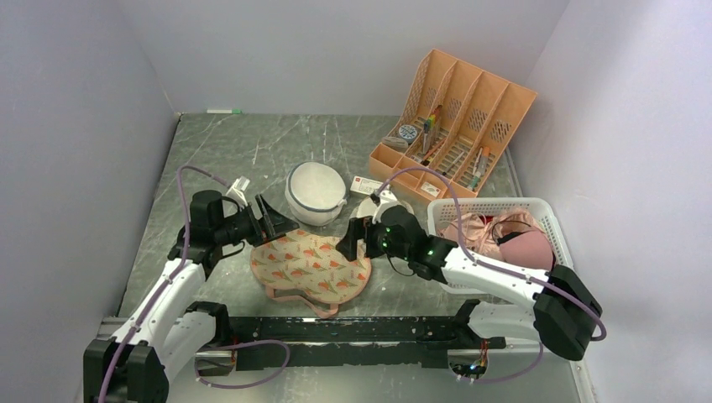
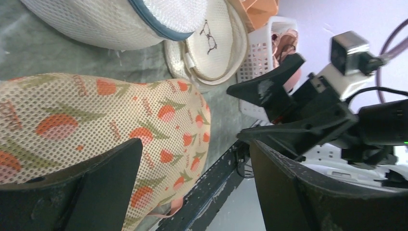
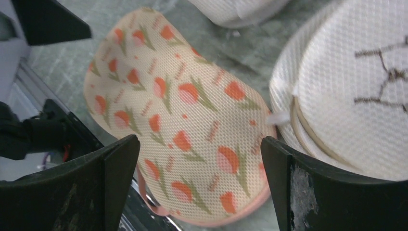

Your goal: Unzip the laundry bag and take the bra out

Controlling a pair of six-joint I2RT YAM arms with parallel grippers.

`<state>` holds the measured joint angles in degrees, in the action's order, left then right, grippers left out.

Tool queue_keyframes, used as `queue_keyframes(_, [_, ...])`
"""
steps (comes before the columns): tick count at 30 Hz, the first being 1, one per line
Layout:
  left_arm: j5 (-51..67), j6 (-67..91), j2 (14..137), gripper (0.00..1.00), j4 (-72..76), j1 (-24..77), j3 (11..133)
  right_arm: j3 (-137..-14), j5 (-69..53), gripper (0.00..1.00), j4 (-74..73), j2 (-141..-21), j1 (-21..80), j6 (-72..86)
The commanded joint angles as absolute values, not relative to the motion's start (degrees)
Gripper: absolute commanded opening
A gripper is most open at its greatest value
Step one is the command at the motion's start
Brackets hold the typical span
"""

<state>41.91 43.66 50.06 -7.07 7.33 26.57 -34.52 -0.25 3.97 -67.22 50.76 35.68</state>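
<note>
The laundry bag (image 1: 311, 267) lies flat on the table between the two arms, beige mesh with an orange-red print and pink edging, and it looks zipped shut. My left gripper (image 1: 277, 220) hovers open over its far left end, with the bag (image 2: 96, 110) below and beside its left finger. My right gripper (image 1: 351, 239) hangs open above the bag's right end, the patterned mesh (image 3: 183, 96) showing between its fingers. Neither gripper (image 2: 195, 144) (image 3: 199, 140) holds anything. The bra is in the white basket.
A white dome mesh bag (image 1: 315, 191) with blue trim stands just behind the laundry bag. A round cream bag (image 3: 356, 82) with a glasses drawing lies to its right. A white basket (image 1: 495, 206) holds pink garments. An orange organiser (image 1: 458, 117) stands at the back right.
</note>
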Motion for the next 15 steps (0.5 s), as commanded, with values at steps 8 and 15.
queue_keyframes(8, [44.87,52.94,52.32,0.93,6.84,9.71,19.39,-25.00,1.84,1.00,-1.57,-61.98,50.97,41.64])
queue_keyframes(15, [40.36,50.43,54.70,0.94,4.42,12.48,21.18,-22.36,-10.22,1.00,16.33,-68.90,52.38,44.90])
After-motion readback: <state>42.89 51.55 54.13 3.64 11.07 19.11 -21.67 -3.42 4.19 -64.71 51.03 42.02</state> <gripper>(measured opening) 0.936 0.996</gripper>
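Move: The patterned laundry bag's middle lies about 11 cm left, 3 cm back and 11 cm below the right hand. From that hand, the flat white bag is some 9 cm ahead and 8 cm right, and the round white bag about 14 cm ahead and 10 cm left. For the left hand, the laundry bag's middle is about 6 cm right, 4 cm back and 13 cm below. The right hand sinks about 8 cm towards the laundry bag's right end, drawing back some 5 cm and going right before easing slightly left at the end, while its wide-open fingers tip about 10 degrees steeper. The left hand, also wide open, comes down more slowly, about 3 cm, over the laundry bag's left part and drifts a little right and back; no touch by either hand can be made out. ##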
